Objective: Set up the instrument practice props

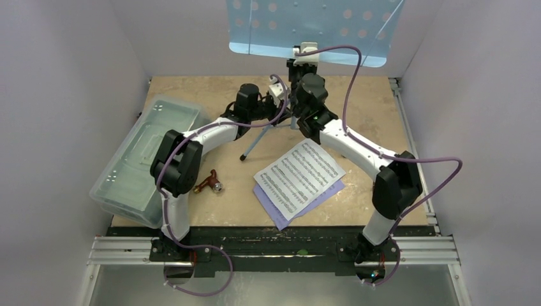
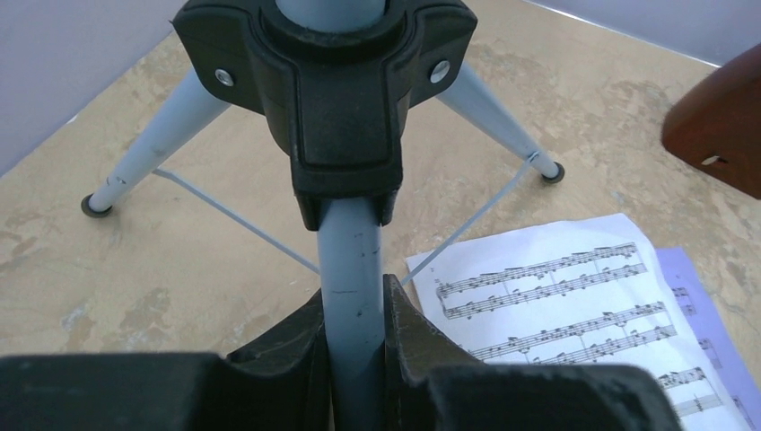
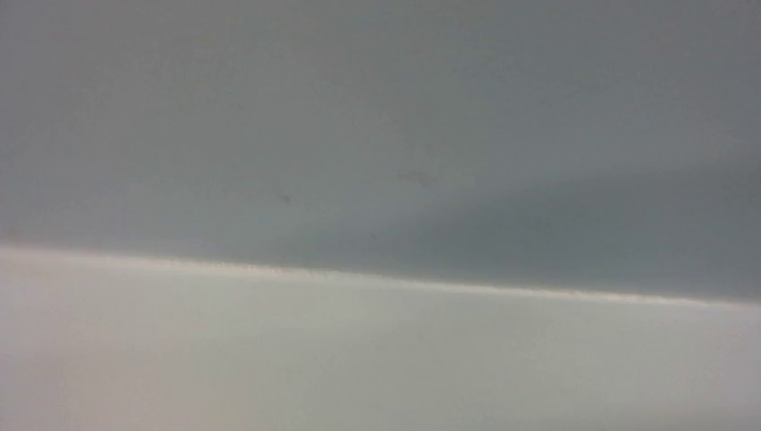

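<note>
The light-blue music stand stands at the back, its perforated desk point(image 1: 312, 29) high in the top view and one leg point(image 1: 255, 143) reaching toward me. My left gripper point(image 2: 354, 292) is shut on one of the stand's legs point(image 2: 350, 251) just below the black tripod hub point(image 2: 328, 90); from above it sits at the stand point(image 1: 282, 95). My right gripper point(image 1: 298, 64) is up against the stand just under the desk. Its wrist view is a grey blur, so its jaws do not show. A white sheet-music page point(image 1: 300, 175) lies on a lilac page point(image 1: 322, 194) mid-table.
A large clear lidded box point(image 1: 143, 159) lies at the left table edge. A small brown piece with a metal end point(image 1: 209, 182) lies beside my left arm. A dark brown body point(image 2: 718, 126), cropped by the frame, shows right of the tripod. Walls enclose three sides.
</note>
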You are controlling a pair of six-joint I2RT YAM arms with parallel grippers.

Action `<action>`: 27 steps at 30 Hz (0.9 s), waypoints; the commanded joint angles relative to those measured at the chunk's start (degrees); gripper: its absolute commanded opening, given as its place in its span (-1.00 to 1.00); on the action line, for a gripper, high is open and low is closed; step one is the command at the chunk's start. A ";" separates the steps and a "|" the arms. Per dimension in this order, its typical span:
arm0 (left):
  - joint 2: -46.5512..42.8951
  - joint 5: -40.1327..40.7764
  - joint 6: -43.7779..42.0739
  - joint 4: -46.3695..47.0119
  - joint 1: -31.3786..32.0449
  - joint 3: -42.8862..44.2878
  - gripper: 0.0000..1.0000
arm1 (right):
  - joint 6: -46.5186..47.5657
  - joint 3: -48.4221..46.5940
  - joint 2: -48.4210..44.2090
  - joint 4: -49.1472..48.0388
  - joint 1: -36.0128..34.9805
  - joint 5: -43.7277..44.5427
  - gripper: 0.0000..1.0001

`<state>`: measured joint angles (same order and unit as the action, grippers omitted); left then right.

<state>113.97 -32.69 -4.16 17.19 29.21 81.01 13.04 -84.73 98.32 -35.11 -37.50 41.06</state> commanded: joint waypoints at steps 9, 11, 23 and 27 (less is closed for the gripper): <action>3.19 2.67 -4.62 -6.43 -2.49 -1.55 -1.00 | -3.39 9.54 -24.93 17.37 -1.01 -10.50 0.58; 3.23 3.22 -4.30 -6.24 -2.42 -1.54 -1.00 | -5.29 13.86 -29.55 20.85 -1.03 -13.36 0.61; 2.51 2.89 -5.88 -7.59 -1.19 -1.73 -1.00 | -20.33 43.94 -55.57 28.35 -0.86 -26.50 0.73; 2.36 1.00 -6.74 -8.33 -1.00 -1.65 -1.00 | -27.17 47.35 -50.97 22.83 7.00 -34.42 0.83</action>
<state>114.19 -31.77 -5.76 16.49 28.14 81.10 -5.67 -39.83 42.61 -7.40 -37.47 16.29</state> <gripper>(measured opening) 0.156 0.918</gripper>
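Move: In the right hand's fingers is the stand's upper pole, right at the hand point, with the blue desk's middle some 5 cm ahead, 2 cm right and 12 cm above. The music sheet lies about 23 cm back and 3 cm right of this hand, some 40 cm lower; the leg collar is straight below, some 20 cm down. From the left hand, gripping a leg just under the collar, the music sheet is about 21 cm back, 6 cm right, 16 cm below. Letting go of the pole, the right hand opens wide and draws back about 20 cm, drifting some 6 cm to its right, then sinks about 10 cm towards the music sheet, staying well above it. Its wrist turns nearly 30 degrees counter-clockwise and tips down a little. The left hand keeps its grip on the leg, shifting only a centimetre or so forward and left. ##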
